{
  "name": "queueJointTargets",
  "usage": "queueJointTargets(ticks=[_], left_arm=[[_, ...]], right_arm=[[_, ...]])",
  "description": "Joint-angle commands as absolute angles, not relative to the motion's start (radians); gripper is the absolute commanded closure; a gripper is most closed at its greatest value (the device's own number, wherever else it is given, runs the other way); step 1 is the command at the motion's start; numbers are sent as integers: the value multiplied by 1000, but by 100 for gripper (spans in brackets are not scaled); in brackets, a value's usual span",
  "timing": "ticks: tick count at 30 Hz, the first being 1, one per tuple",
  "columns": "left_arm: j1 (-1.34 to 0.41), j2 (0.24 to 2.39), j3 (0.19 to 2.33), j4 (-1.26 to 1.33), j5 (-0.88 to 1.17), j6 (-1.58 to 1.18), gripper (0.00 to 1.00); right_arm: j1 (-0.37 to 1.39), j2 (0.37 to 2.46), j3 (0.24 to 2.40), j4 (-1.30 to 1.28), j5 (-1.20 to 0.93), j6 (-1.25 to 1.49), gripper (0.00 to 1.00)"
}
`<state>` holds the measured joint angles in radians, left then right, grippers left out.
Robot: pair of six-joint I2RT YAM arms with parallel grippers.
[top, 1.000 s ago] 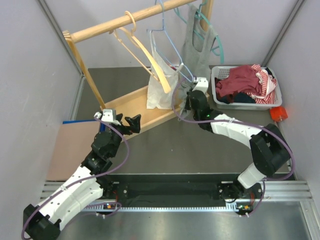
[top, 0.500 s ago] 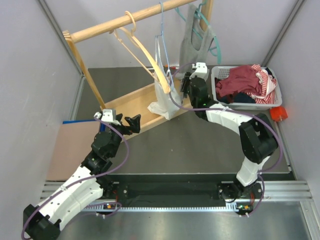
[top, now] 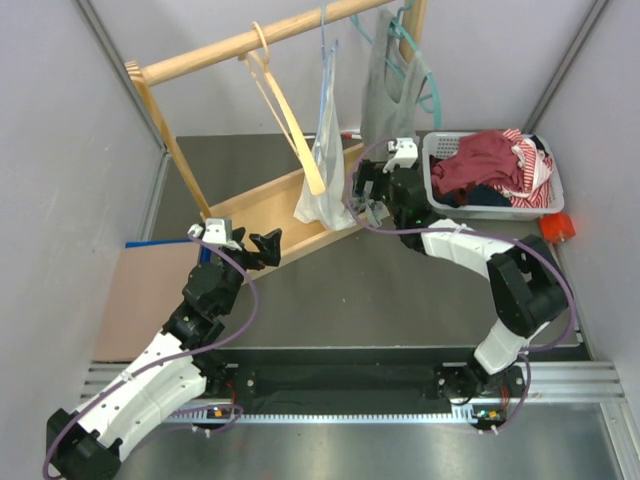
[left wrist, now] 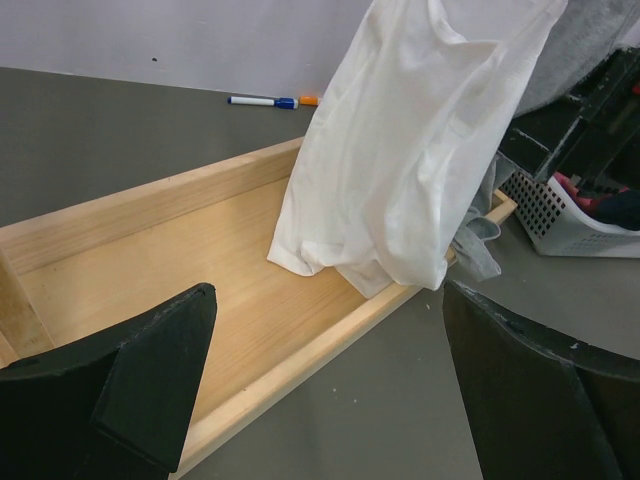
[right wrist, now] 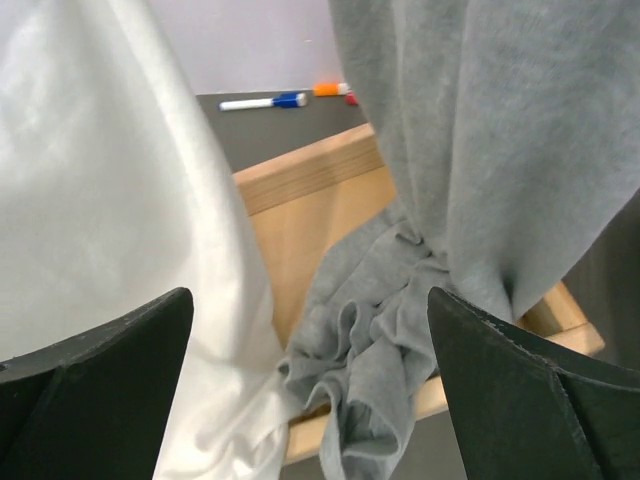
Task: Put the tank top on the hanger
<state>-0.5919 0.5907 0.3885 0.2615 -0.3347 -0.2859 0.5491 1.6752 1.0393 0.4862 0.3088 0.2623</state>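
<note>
The light grey tank top [top: 385, 90] hangs on the teal hanger [top: 431, 88] from the wooden rod at the back right. In the right wrist view the tank top [right wrist: 480, 130] drops down on the right, and its hem lies bunched on the edge of the wooden tray [right wrist: 310, 170]. My right gripper [top: 366, 198] is just in front of that hem, open [right wrist: 315, 400], with nothing between its fingers. My left gripper [top: 268, 248] stands open [left wrist: 330, 390] near the tray's front rail [left wrist: 300, 360], well to the left of the tank top.
A white cloth garment [top: 325, 170] hangs on a light blue hanger [top: 325, 50] right beside the tank top. A pale wooden hanger [top: 285, 110] hangs further left. A white basket [top: 437, 165] of red clothes sits at the right. A marker [left wrist: 260, 101] lies behind the tray.
My right gripper has opened from shut and drawn back a little towards the front. The white garment and wooden hanger have swung back to hang straighter. The left arm has not moved.
</note>
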Motion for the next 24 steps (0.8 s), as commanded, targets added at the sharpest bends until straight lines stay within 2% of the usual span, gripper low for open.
queueJointTargets(ticks=[1,10,24], left_arm=[[-594,575,390,276,-342,-290,1],[-592,569,388,273,-351,-290,1],[-592,571,385,268,-388,-299,1]], right_arm=[[545,1574,959,566,207,264,0],[561,1301,700,580,172,281,0],[563,777,431,161,354,336,0]])
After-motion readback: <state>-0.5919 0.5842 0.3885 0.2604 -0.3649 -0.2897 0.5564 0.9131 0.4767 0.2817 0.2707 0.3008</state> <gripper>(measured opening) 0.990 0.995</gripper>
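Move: The grey tank top is already on the teal hanger, and its body hangs about 10 cm ahead of the open right hand, some 3 cm to its right, its middle about 8 cm higher. The white top is roughly 13 cm to that hand's left and 3 cm ahead, about level; the laundry basket is some 29 cm right, 6 cm ahead and 14 cm below. From the left hand, the grey tank top lies about 27 cm ahead, 37 cm right and 5 cm higher. The empty right hand, fingers already wide open and kept so, draws straight back about 15 cm from the hanging grey tank top, staying near one height and leaving the wooden tray behind. As it goes it also bears off to its right, mostly in the second half, about 8 cm in all and away from the white top, while the wrist turns a few degrees counter-clockwise and then mostly back. ##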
